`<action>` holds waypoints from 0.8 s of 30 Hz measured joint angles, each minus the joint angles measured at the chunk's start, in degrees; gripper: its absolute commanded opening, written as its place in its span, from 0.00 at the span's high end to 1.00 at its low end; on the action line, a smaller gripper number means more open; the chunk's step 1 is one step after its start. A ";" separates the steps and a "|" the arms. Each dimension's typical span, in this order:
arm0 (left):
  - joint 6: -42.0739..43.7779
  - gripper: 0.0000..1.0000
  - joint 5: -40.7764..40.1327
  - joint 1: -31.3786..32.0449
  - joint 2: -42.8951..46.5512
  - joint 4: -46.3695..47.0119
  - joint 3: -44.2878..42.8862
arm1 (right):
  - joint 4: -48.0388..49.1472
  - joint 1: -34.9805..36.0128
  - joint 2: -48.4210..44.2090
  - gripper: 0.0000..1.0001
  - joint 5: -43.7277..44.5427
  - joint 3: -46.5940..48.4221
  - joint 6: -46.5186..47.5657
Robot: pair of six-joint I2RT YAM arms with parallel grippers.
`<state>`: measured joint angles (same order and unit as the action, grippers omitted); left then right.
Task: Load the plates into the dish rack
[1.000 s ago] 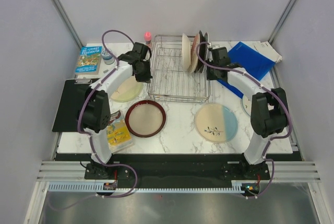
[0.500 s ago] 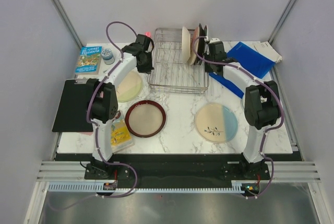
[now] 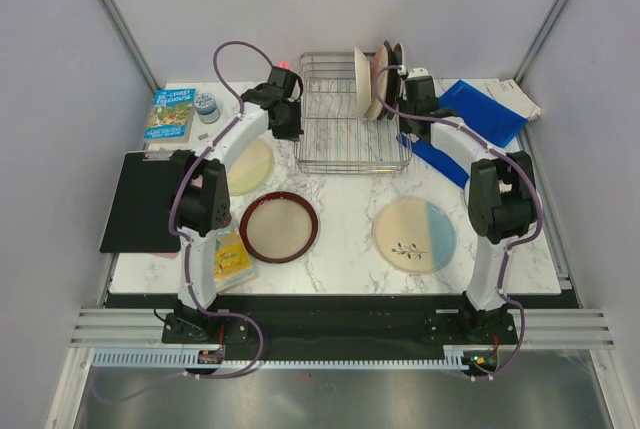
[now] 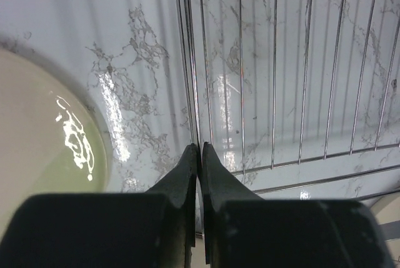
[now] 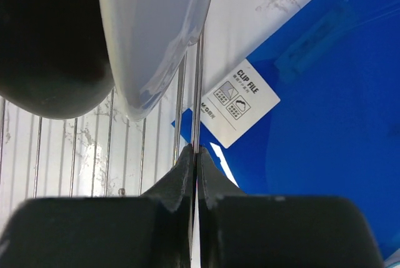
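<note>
The silver wire dish rack (image 3: 345,129) stands at the back middle of the table. Four plates (image 3: 376,82) stand upright in its right end. The right wrist view shows a black plate (image 5: 44,43) and a white one (image 5: 150,30) there. My left gripper (image 3: 293,129) is shut on the rack's left edge wire (image 4: 187,62). My right gripper (image 3: 403,119) is shut on its right edge wire (image 5: 199,80). Flat on the table lie a pale yellow plate (image 3: 250,165), a red-rimmed cream plate (image 3: 279,226) and a cream-and-blue twig plate (image 3: 414,229).
A blue folder (image 3: 480,114) with papers (image 3: 520,101) lies right of the rack, partly under my right gripper. At the back left are a book (image 3: 172,114), a small tin (image 3: 207,105) and a red-capped bottle (image 3: 284,65). A black pad (image 3: 140,199) and a yellow packet (image 3: 228,257) lie at the left.
Both arms have stretched away from their bases, and the rack between them has slid toward the back of the table and a little right. The plates in it stay upright.
</note>
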<state>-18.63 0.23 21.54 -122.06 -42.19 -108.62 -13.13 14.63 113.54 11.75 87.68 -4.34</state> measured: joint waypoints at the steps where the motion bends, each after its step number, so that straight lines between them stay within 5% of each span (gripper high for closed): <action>1: -0.04 0.82 -0.07 0.28 0.17 0.42 0.35 | 0.04 -0.24 0.00 0.81 -0.02 0.00 0.13; 3: -0.02 0.65 -0.33 0.87 0.68 1.38 1.25 | 0.02 -0.68 0.00 0.64 -0.13 0.00 1.09; 4: -0.02 0.50 -0.07 1.05 0.92 1.88 1.77 | -0.04 -0.79 0.00 0.61 -0.28 0.00 1.36; 7: -0.26 0.27 0.59 1.53 1.77 3.41 4.07 | -0.26 -0.68 -0.37 0.50 -0.94 -0.17 2.56; 9: -0.17 0.26 1.33 1.51 3.34 3.54 6.40 | -0.98 -0.61 -1.81 0.40 -1.38 -1.22 3.06; 16: 1.05 0.21 5.38 -6.10 22.36 4.17 21.64 | -3.39 -0.68 -21.42 0.30 -10.60 -12.11 7.17; 20: 6.49 0.23 10.32 -13.49 28.70 2.60 27.91 | -5.42 -0.83 -32.30 0.27 -29.29 -15.47 8.15; 24: 11.52 0.25 14.38 -17.03 25.03 -1.99 29.75 | -5.51 0.02 -31.41 0.24 -45.29 -18.69 4.42</action>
<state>-7.11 14.61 4.51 -97.03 -44.18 -78.87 -18.63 14.66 82.13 -33.54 68.99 0.08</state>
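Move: Each closed gripper still holds a side rail of the dish rack. From the left hand the brown-rimmed plate lies about 21 cm back, 5 cm left and 9 cm below; the light green plate is some 6 cm back and 14 cm left. From the right hand the brown-rimmed plate is roughly 24 cm back and 30 cm left, and the beige-and-blue plate about 26 cm back, 2 cm right, both 9 cm below. Both hands open off the rack rails, rise and swing back-left some 15–20 cm towards the brown-rimmed plate. ##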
